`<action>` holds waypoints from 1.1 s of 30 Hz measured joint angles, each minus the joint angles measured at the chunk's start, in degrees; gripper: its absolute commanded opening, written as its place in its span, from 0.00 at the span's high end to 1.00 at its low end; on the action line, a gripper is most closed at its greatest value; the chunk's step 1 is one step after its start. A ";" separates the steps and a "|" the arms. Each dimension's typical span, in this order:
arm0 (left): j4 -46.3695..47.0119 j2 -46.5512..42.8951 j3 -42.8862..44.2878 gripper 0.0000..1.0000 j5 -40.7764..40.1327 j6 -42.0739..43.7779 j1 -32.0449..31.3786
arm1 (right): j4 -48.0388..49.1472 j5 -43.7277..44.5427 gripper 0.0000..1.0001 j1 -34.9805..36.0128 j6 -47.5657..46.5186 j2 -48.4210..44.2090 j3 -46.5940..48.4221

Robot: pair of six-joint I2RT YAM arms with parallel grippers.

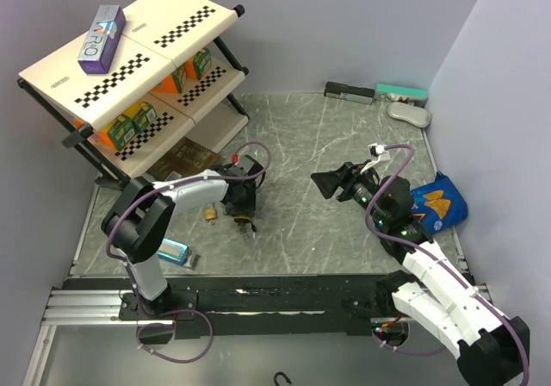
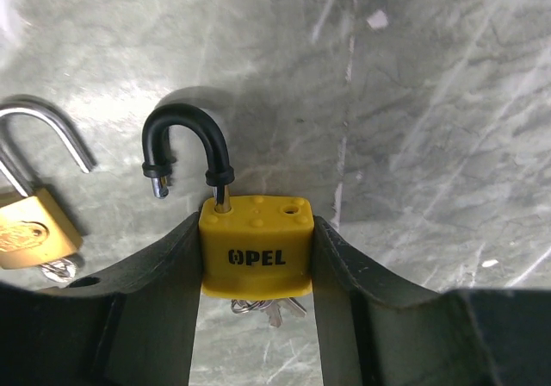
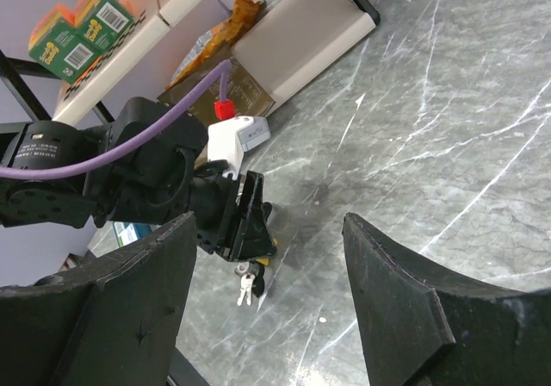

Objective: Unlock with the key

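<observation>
A yellow padlock (image 2: 256, 246) marked OPEL is clamped by its sides between my left gripper's (image 2: 256, 231) fingers (image 2: 155, 291). Its black shackle (image 2: 185, 149) is swung out, one end free and one hole in the body empty. Keys (image 2: 269, 308) on a ring hang from under the body. In the top view the left gripper (image 1: 241, 203) is just above the marble table, the keys (image 1: 245, 227) dangling below it. My right gripper (image 1: 320, 185) hovers open to the right, facing the left gripper (image 3: 245, 222), and sees the keys (image 3: 246, 289) under a sliver of yellow padlock (image 3: 267, 257).
A brass padlock (image 2: 30, 231) with an open steel shackle lies just left of the yellow one (image 1: 209, 215). A shelf rack (image 1: 129, 67) with boxes stands at back left. A blue bag (image 1: 439, 201) lies right, a small blue item (image 1: 172, 252) near left, small objects (image 1: 400, 93) at the back wall.
</observation>
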 measured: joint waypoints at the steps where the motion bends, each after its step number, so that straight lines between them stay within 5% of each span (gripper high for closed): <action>1: 0.04 0.00 -0.04 0.95 -0.13 0.09 0.20 | 0.00 0.02 0.25 0.00 0.00 0.02 0.00; 3: 0.13 0.00 -0.09 0.86 -0.39 0.15 0.57 | 0.00 0.02 0.25 0.00 -0.02 0.00 0.00; 6: 0.42 0.04 -0.09 0.54 -0.98 0.94 0.81 | -0.02 0.04 0.25 0.00 -0.07 0.02 0.00; 12: 0.87 0.02 -0.07 0.26 -3.89 2.93 0.59 | -0.42 0.33 0.25 -0.11 -0.63 0.02 0.00; 23: 4.07 -4.63 1.27 0.01 -6.82 8.13 0.20 | -2.27 1.79 0.25 -0.57 -1.70 1.66 0.00; 33: 25.90 -25.44 -7.04 0.01 -1.51 12.02 5.95 | -3.98 2.05 0.24 -3.15 -1.97 2.84 0.00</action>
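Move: The yellow padlock, its black shackle open, is already between the left hand's fingers, right at the hand point and close to the table. It is to be left roughly 1 to 2 cm farther ahead and to the left. The brass padlock lies about 8 cm left of the hand, roughly level ahead and 1 cm lower; the silver keys sit some 3 cm back, straight behind and 1 cm lower. From the right hand, the yellow padlock is about 20 cm left, level ahead, 24 cm below. The yellow padlock, still held, is first eased about 2 cm forward and left by the left hand. The fingers then open wide and let go, and the hand climbs away fast, some 17 cm up with about 6 cm forward, its fingers tipping up by roughly 40 degrees. The right hand, empty and open, sinks about 3 cm and drifts 2 cm right. ##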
